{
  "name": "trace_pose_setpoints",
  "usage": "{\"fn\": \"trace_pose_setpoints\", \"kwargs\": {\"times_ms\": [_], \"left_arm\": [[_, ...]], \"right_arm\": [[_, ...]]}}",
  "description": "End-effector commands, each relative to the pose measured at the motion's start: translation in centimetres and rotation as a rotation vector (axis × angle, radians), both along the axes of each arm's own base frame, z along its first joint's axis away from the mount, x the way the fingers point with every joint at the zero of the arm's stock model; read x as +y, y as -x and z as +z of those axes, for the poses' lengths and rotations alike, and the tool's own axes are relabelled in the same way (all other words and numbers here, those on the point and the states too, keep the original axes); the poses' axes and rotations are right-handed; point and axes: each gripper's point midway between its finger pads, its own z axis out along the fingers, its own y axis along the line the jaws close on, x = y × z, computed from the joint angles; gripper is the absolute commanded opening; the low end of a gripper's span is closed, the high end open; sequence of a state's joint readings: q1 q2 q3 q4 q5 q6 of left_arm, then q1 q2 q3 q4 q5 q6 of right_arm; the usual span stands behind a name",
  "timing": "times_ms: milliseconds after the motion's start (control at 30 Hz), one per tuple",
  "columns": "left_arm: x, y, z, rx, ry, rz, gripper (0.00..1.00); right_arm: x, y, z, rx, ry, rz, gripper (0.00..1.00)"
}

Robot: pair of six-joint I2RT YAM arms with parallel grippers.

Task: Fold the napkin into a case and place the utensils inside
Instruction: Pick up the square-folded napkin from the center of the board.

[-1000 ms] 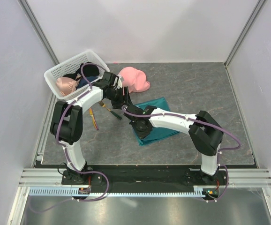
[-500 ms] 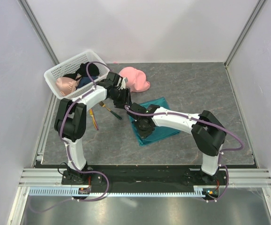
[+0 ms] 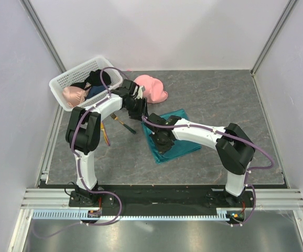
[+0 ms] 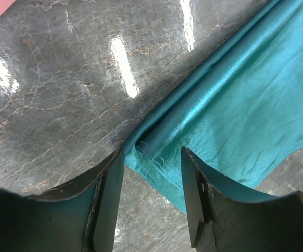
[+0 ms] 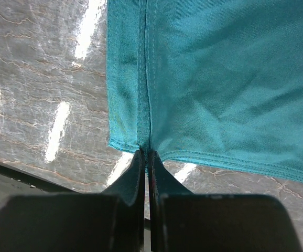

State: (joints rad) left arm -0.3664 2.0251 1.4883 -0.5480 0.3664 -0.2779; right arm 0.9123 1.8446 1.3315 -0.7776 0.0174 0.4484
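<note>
The teal napkin (image 3: 179, 149) lies folded on the grey table, mid-scene. My right gripper (image 3: 159, 142) is shut on its near-left edge, and the hem (image 5: 141, 105) is pinched between the closed fingertips (image 5: 145, 153). My left gripper (image 3: 140, 112) is open at the far-left corner of the napkin (image 4: 235, 115). That corner lies between the spread jaws (image 4: 152, 152), touching neither finger. The utensils lie left of the cloth: a fork (image 3: 121, 122) and a thin purple-and-orange piece (image 3: 105, 134).
A pink cap (image 3: 150, 88) sits just behind the left gripper. A white basket (image 3: 70, 79) holding clothes stands at the back left corner. Bare grey table stretches to the right of the napkin.
The left arm has swung right and down to the napkin's far-left corner, its jaws narrowing. The right gripper has closed onto the napkin's near edge.
</note>
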Motion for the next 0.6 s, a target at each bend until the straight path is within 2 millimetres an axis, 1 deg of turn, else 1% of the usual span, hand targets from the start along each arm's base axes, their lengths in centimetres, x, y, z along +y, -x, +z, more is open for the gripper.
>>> {"fn": "trace_pose_setpoints", "kwargs": {"times_ms": [0,33,133,167,200,267,367,400,467,567], "left_arm": [[-0.4,-1.0,0.2,-0.040,-0.001,-0.046,0.52],[-0.5,-0.9,0.2,-0.036,0.005,-0.046,0.50],[-0.9,-1.1,0.3,-0.037,0.020,-0.045,0.38],[-0.8,-1.1,0.4,-0.036,0.017,-0.043,0.24],[-0.7,-1.3,0.6,-0.045,0.008,-0.035,0.18],[-0.5,-1.6,1.7,-0.075,0.007,-0.025,0.09],[-0.3,-1.7,2.8,-0.090,0.002,-0.018,0.08],[-0.3,-1.8,3.2,-0.094,0.001,-0.016,0.07],[-0.1,-1.5,3.3,-0.084,-0.005,-0.014,0.06],[0.2,-0.8,2.8,-0.055,-0.023,-0.009,0.05]], "right_arm": [[0.5,-0.2,1.4,-0.023,-0.053,-0.002,0.00],[0.5,-0.2,1.4,-0.023,-0.053,-0.002,0.00],[0.4,-0.1,1.5,-0.022,-0.052,-0.002,0.00],[0.3,-0.1,1.5,-0.020,-0.053,-0.003,0.00],[0.3,-0.1,1.6,-0.021,-0.053,-0.002,0.00],[0.2,0.1,1.9,-0.020,-0.053,-0.005,0.00],[0.0,0.2,2.4,-0.023,-0.063,-0.015,0.00],[0.2,0.7,2.7,-0.005,-0.082,-0.011,0.00],[0.1,0.9,2.8,-0.002,-0.088,-0.014,0.00],[0.2,1.1,3.0,0.007,-0.101,-0.017,0.00]]}}
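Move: The far-left corner of the folded napkin lies just under my left fingertips, about 1 cm down, between the open pads. The napkin's middle is roughly 7 cm back and 11 cm to the right of that hand; the pink cap is some 16 cm ahead and 3 cm right, the black-handled brush about 7 cm left and 1 cm back. My right hand already pinches the near-left corner, with the far-left corner about 17 cm ahead and 6 cm left of it. I lower my left hand about 1 cm onto the far-left corner and shut its half-open fingers, pinching the folded edge, then ease back up by the same 1 cm. My right hand keeps its pinch on the near-left corner, holding nearly still at first, then rises some 1.5 cm, drawing back slightly. ##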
